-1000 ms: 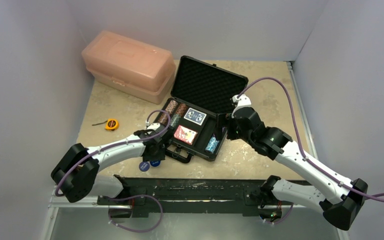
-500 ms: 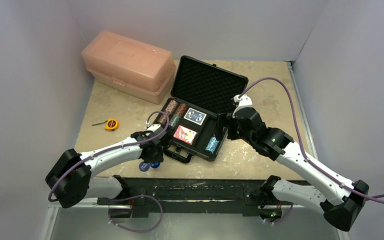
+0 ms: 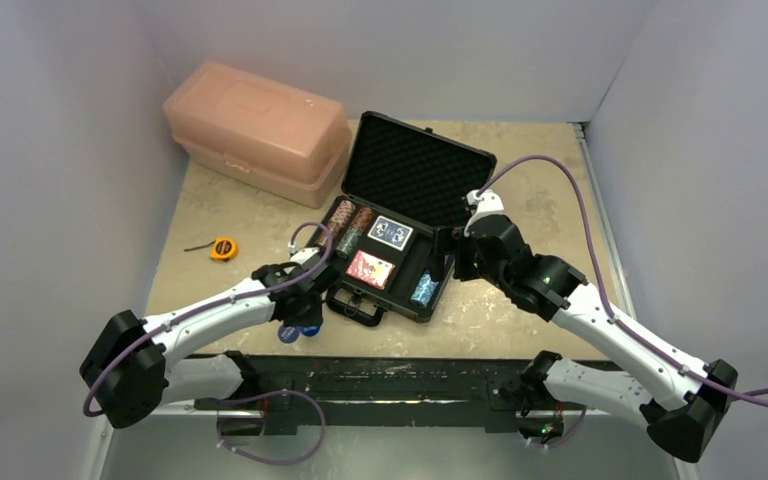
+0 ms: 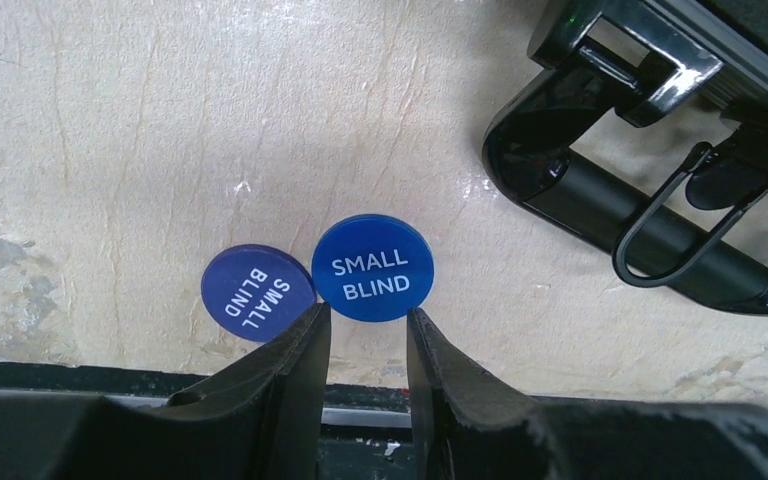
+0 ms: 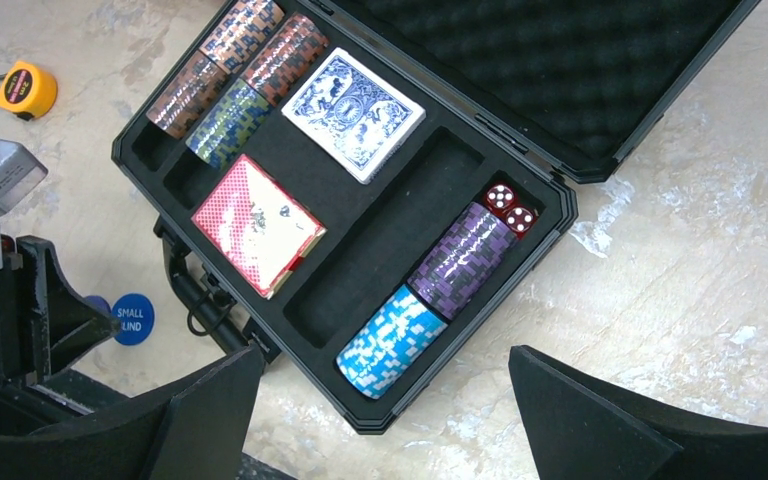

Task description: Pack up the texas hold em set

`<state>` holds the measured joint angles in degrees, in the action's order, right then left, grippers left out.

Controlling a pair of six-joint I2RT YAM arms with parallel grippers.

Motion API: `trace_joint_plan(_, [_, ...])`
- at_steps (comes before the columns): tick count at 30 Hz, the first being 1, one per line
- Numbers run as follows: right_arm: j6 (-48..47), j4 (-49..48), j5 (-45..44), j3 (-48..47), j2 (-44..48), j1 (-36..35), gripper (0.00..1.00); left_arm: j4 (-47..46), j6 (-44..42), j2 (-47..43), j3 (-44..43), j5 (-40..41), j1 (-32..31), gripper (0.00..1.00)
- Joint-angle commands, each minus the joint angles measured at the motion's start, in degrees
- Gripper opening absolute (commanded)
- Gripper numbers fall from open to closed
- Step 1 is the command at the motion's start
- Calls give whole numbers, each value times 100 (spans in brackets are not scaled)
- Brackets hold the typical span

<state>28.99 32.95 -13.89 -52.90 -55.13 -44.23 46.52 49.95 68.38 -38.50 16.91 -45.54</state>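
Note:
The black case [image 3: 430,165] lies open with chip stacks [image 5: 245,65], a blue deck [image 5: 358,110], a red deck [image 5: 258,222], purple chips [image 5: 465,255], light-blue chips [image 5: 392,340] and red dice [image 5: 508,205] in its foam slots. Two blue "SMALL BLIND" discs lie on the table in front of its handle [image 4: 650,240]. One disc [image 4: 373,268] touches the other disc [image 4: 256,293]. My left gripper [image 4: 367,315] has narrowed jaws, both tips above the near rim of the right disc. My right gripper [image 5: 388,352] hangs wide open above the case's front right corner, holding nothing.
A larger pink plastic box [image 3: 257,130] stands at the back left. A small yellow tape measure [image 3: 223,248] lies left of the case. The black rail [image 3: 380,375] of the arm bases runs just in front of the discs, close to my left fingers.
My left jaws have narrowed above the right disc's near rim. The left arm's elbow has swung further left. The right arm has not moved.

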Motion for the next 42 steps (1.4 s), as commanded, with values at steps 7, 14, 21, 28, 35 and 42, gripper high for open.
trace_joint_plan(7, [115,-159,86,-115,-110,11,99,296,-187,-404,-396,-1,-31,32])
trace_joint_plan(14, [124,-140,82,-126,-121,15,99,463,-222,-394,-560,6,-36,40])
trace_joint_plan(21, [124,-98,42,-64,-51,18,99,0,-72,53,-205,-208,-39,62])
trace_joint_plan(28, [98,-41,-9,-54,-8,15,99,-402,-233,598,-228,-302,-36,67])
trace_joint_plan(35, [89,-8,-60,-2,55,11,99,-513,-256,966,-226,-238,-26,75])
trace_joint_plan(42, [64,8,-80,-3,32,21,99,-719,-204,1198,-141,-249,-20,75])
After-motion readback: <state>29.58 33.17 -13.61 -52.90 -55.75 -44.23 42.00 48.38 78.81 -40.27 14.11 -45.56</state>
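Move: The bright blue SMALL BLIND button lies almost straight under the left hand, about 1 cm ahead and some 3 cm below. The darker button is about 4 cm to the left hand's left and level with it fore and aft, also 3 cm down; the case handle is about 10 cm to its right and 4 cm ahead. From the right hand the bright button is some 28 cm left, 7 cm back and 20 cm below. Over the bright blue button the left hand first lifts about 2.5 cm, its fingers starting to spread from a third open near the top. It then turns back down and sinks some 5 cm towards the button, easing about 1.5 cm right as the fingers open to three quarters and tip a little steeper. It ends with the left fingertip by the button's left edge, where it meets the darker one; touch can't be made out. ##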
